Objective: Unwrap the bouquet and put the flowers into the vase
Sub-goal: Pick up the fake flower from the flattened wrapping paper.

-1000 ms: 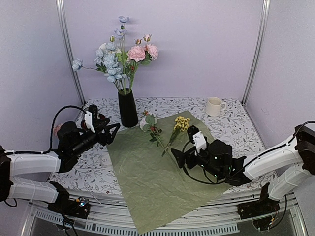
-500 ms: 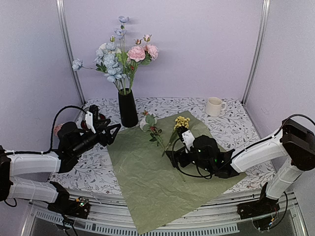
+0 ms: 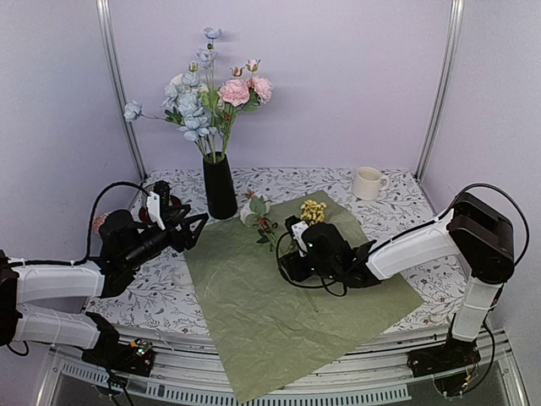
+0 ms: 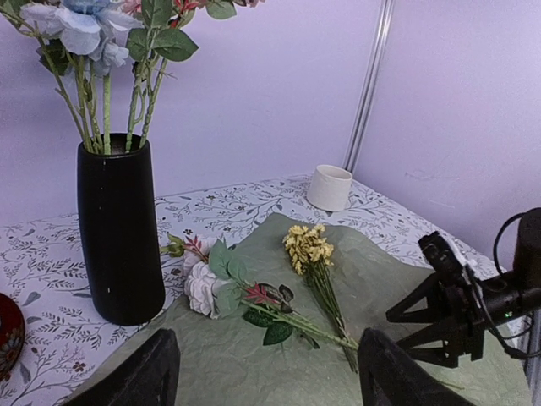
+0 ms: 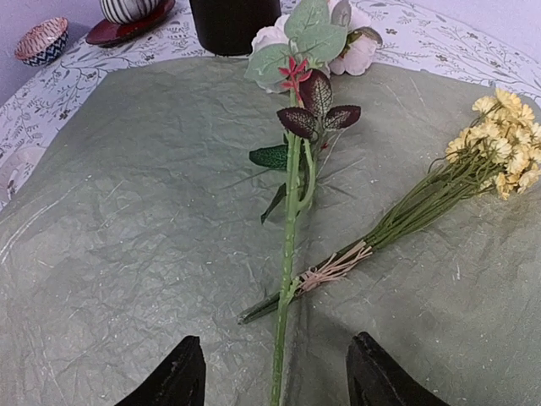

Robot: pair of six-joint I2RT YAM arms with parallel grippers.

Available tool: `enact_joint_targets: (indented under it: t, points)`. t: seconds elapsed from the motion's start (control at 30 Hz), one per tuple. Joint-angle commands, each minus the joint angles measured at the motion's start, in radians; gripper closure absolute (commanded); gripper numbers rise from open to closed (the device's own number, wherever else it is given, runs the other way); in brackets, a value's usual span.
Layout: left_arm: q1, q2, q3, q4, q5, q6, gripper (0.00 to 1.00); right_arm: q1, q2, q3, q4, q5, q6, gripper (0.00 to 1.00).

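Observation:
The black vase (image 3: pixel 220 186) stands at the back left and holds several blue and pink flowers (image 3: pixel 203 93). The olive-green wrap (image 3: pixel 254 321) lies spread flat. On it lie a white-bloomed stem (image 5: pixel 289 228) and a tied bunch of small yellow flowers (image 5: pixel 499 135), their lower ends crossing. My right gripper (image 5: pixel 275 381) hangs low over the paper, open, with the white bloom's stem running between its fingertips untouched. The left gripper (image 4: pixel 266 376) is open and holds nothing. It hovers at the paper's left edge, facing the vase (image 4: pixel 118 228) and the lying flowers.
A white mug (image 3: pixel 368 182) sits at the back right. A striped cup on a red saucer (image 5: pixel 131 13) and a small patterned bowl (image 5: pixel 42 38) stand left of the vase. Metal frame posts rise at the back corners.
The right arm has reached forward and to the left across the paper until its fingers straddle the white bloom's stem. Its jaws look narrower than before. The left arm has not moved.

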Motion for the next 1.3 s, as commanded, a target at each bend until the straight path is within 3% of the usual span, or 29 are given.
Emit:
enact_joint_targets:
  t: [0.0, 0.33, 1.07, 1.1, 1.2, 1.27]
  points:
    - [-0.015, 0.003, -0.001, 0.024, -0.001, 0.018, 0.25, -0.021, 0.067, 0.08, -0.129, -0.023, 0.032, 0.44]
    - [-0.017, 0.005, 0.0, 0.022, -0.002, 0.02, 0.25, -0.072, 0.16, 0.183, -0.244, -0.083, 0.077, 0.56]
    - [-0.018, 0.011, 0.003, 0.022, 0.0, 0.021, 0.25, -0.072, 0.212, 0.248, -0.306, -0.123, 0.05, 0.65]
    - [-0.017, 0.012, 0.003, 0.022, 0.0, 0.021, 0.25, -0.073, 0.214, 0.249, -0.308, -0.123, 0.05, 0.67]
    - [-0.018, 0.014, 0.004, 0.022, 0.001, 0.021, 0.25, -0.068, 0.189, 0.233, -0.288, -0.12, 0.048, 0.88]
    - [-0.018, 0.014, 0.005, 0.021, 0.002, 0.021, 0.25, -0.058, 0.144, 0.174, -0.236, -0.112, 0.039, 0.92]
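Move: The bare stem of the fake flower, lying on the wrapping paper, is about 6 cm below the right hand and some 2 cm ahead, with its white bloom roughly 20 cm ahead and 10 cm left. The yellow bundle lies about 12 cm ahead and 1 cm right; the vase stands about 23 cm ahead and 17 cm left. For the left hand, that stem is about 20 cm right, 3 cm ahead and 20 cm below. Down and slightly forward, the right hand sinks about 5.5 cm onto the bare stem, quickly at first and then easing, fingers tipping some 15 degrees more steeply towards the paper. The half-open fingers narrow on the way and, once low, close to pinch the stem just behind where it crosses the tied end of the yellow bundle. ##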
